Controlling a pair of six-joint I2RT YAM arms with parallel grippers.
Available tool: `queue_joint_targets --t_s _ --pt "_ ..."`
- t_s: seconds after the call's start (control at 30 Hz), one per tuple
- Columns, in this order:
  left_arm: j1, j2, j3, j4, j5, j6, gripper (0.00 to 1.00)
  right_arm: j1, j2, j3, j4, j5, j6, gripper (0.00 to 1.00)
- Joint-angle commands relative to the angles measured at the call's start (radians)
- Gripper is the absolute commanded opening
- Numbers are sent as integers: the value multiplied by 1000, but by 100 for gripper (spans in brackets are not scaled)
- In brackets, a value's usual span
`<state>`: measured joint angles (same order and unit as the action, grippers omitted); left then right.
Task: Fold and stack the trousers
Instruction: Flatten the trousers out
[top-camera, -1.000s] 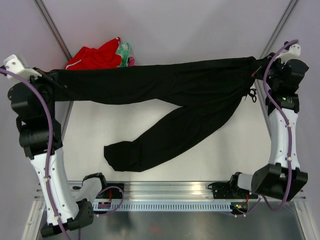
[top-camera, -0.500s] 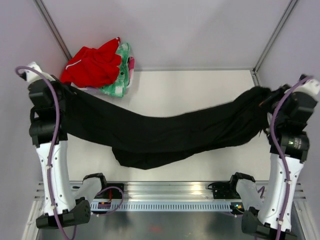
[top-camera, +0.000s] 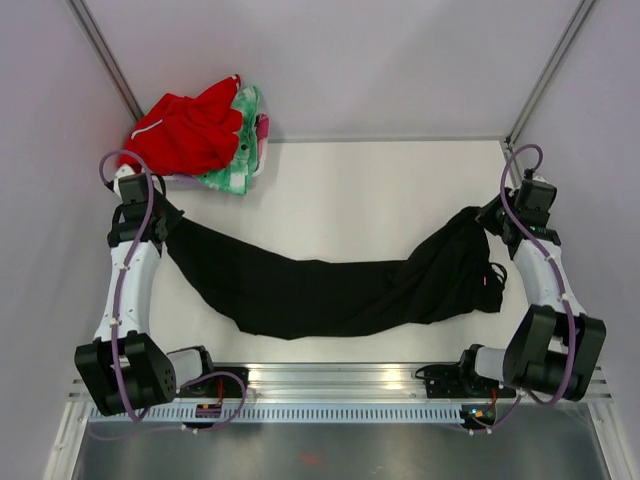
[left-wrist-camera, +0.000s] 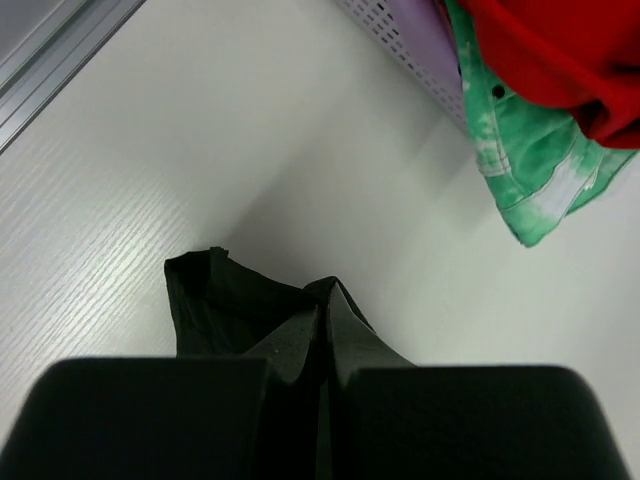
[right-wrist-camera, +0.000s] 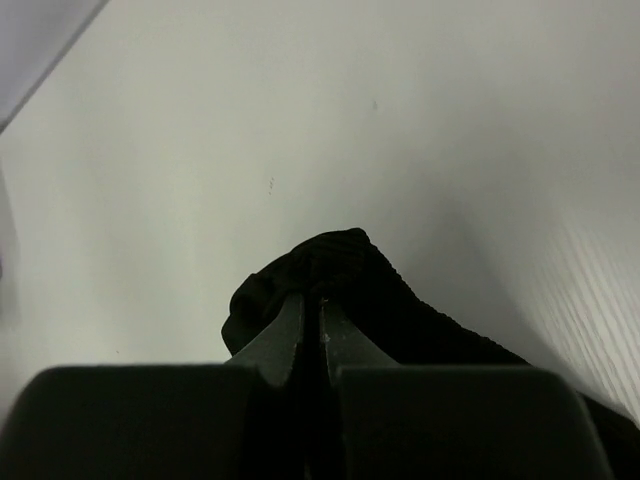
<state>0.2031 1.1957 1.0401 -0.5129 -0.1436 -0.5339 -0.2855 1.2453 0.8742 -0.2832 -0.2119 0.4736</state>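
The black trousers hang stretched over the white table in a sagging band, folded lengthwise. My left gripper is shut on the leg end at the left; the black cloth bunches out between its fingers well above the table. My right gripper is shut on the waist end at the right, where the fabric is gathered in a ridged bunch. The waist end piles up in folds with its drawstring loose beside it.
A red garment with white trim lies on a green-and-pink cloth at the back left; both show in the left wrist view, on a white perforated basket. Metal frame posts stand at the back corners. The rail runs along the near edge.
Both grippers have come down and toward the near side with the trousers. The garment, held high and taut a second ago, now hangs slack between the grippers with both legs together.
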Motion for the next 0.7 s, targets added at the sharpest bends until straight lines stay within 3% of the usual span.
queue_joint_targets --t_s 0.0,0.23,0.5,0.67 --pt "34 21 17 132 32 -55 2 -6 81 86 312 -86 30 0" --pt "61 13 23 215 79 -95 2 -14 184 242 338 -49 -47 0" --pt "85 30 47 240 50 -74 2 -73 177 207 407 -38 -62 0" --pt "202 93 57 264 119 -112 2 -121 241 229 443 -59 -50 0"
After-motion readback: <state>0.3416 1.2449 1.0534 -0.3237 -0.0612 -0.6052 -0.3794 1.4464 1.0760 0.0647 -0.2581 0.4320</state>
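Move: Both hands already pinch the black trousers in the air, left at a leg end, right at the waist, with the belly of the cloth sagging towards the base: its middle lies about 31 cm right, 18 cm back and 12 cm below the left hand, and about 31 cm left and 18 cm back of the right. The laundry basket is some 17 cm ahead of the left hand and 3 cm right. From the right hand, the table's far right corner is roughly 20 cm ahead and 13 cm right, the drawstring loop 13 cm back and 8 cm right. Keeping its pinch on the waist, the right hand sweeps forward about 9 cm, soon rising some 8 cm as well with the fingers tipping up about 20 degrees, then stops going forward and draws some 5 cm to the right, towards the table's far right corner. The left hand, still holding the leg end, eases forward and up towards the basket side with a slight upward tilt and then pulls left, away from the right hand, so that the two stretch the cloth between them. ##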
